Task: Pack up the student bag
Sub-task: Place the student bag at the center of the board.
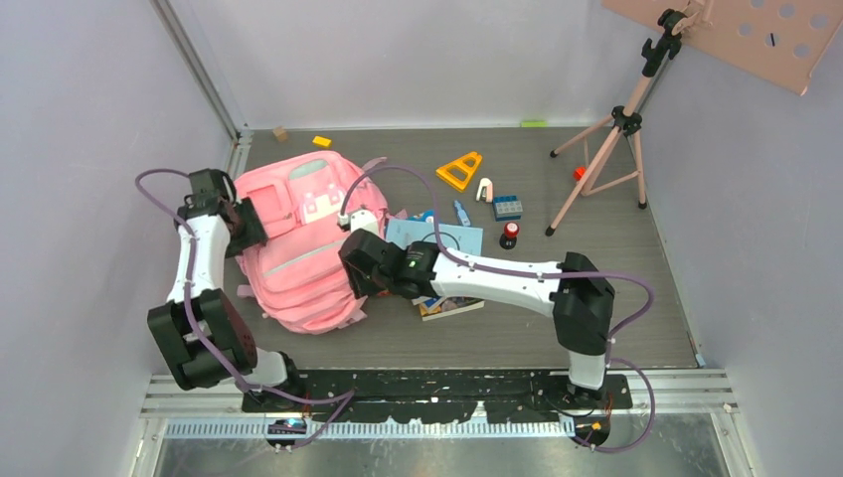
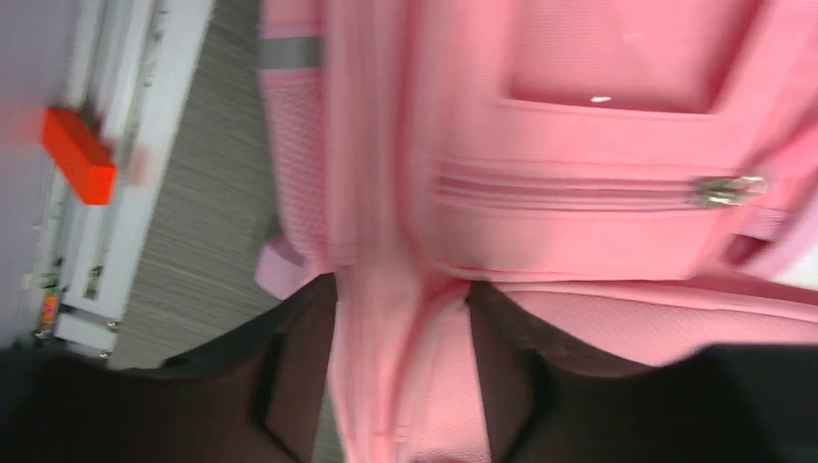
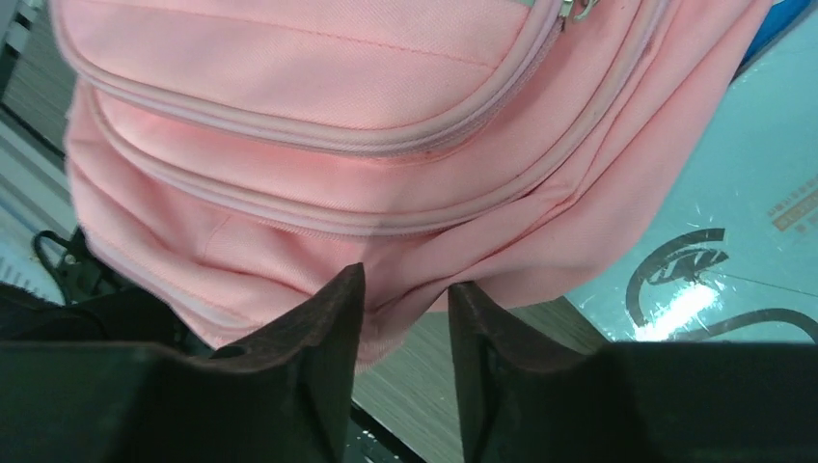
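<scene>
The student bag [image 1: 298, 248] is a large pink backpack lying on the table's left half, with its white-and-pink patch [image 1: 320, 207] facing up. My left gripper [image 1: 251, 224] is at the bag's left side. In the left wrist view the left gripper [image 2: 400, 333] is open around a fold of the bag's pink fabric [image 2: 386, 193]. My right gripper [image 1: 355, 263] is at the bag's lower right edge. In the right wrist view the right gripper [image 3: 405, 299] has the bag's [image 3: 318, 116] bottom hem between its open fingertips, and creases run out from there.
A light blue book [image 1: 442, 237] lies under my right arm and shows in the right wrist view [image 3: 733, 193]. A yellow triangle [image 1: 459, 170], a stapler [image 1: 484, 189], a blue brick [image 1: 508, 207] and a tripod [image 1: 611, 149] stand further right. An orange block [image 2: 79, 156] lies by the left rail.
</scene>
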Motion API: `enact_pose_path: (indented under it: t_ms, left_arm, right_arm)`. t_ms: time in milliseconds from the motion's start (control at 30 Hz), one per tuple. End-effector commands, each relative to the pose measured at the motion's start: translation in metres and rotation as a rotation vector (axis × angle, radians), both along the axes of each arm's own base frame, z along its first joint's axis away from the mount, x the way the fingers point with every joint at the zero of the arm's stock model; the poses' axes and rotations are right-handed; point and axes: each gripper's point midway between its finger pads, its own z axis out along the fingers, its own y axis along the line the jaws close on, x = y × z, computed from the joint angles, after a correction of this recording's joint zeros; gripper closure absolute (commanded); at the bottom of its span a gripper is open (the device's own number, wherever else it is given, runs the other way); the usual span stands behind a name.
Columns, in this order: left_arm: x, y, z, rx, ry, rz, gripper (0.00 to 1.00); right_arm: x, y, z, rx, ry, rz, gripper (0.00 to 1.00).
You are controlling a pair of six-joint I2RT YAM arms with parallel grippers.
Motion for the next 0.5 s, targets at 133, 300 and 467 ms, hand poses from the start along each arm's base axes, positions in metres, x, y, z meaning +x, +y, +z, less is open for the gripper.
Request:
enact_pose_path:
  t_ms: [133,300,467]
  left_arm:
    - [0.024,-0.058,0.051,0.157,-0.108,-0.220,0.15]
    - [0.020,-0.116,0.068,0.152,-0.163,-0.372,0.08]
    - [0.005,-0.178,0.067,0.072,-0.216,-0.476,0.05]
  right_arm:
    - [0.030,-0.042,0.136,0.139,-0.261,-0.071,0.21]
    - [0.070,-0.095,0.147,0.127,-0.273,-0.199,0.10]
    - [0.104,-0.140,0.130,0.115,-0.221,-0.315,0.05]
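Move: The left fingers are still around the student bag's left edge, its middle about 11 cm to that hand's right, level with it fore and aft, and 6 cm lower. From the right hand, at the bag's near right corner, its middle lies some 9 cm ahead, 10 cm left and 8 cm below. The blue book is roughly 7 cm ahead and 15 cm right of the right hand, the yellow triangle about 23 ahead and 20 right; both are lower. Both hands release the student bag, left sweeping 15 cm right over it, right rising 15 cm, then forward-right. ##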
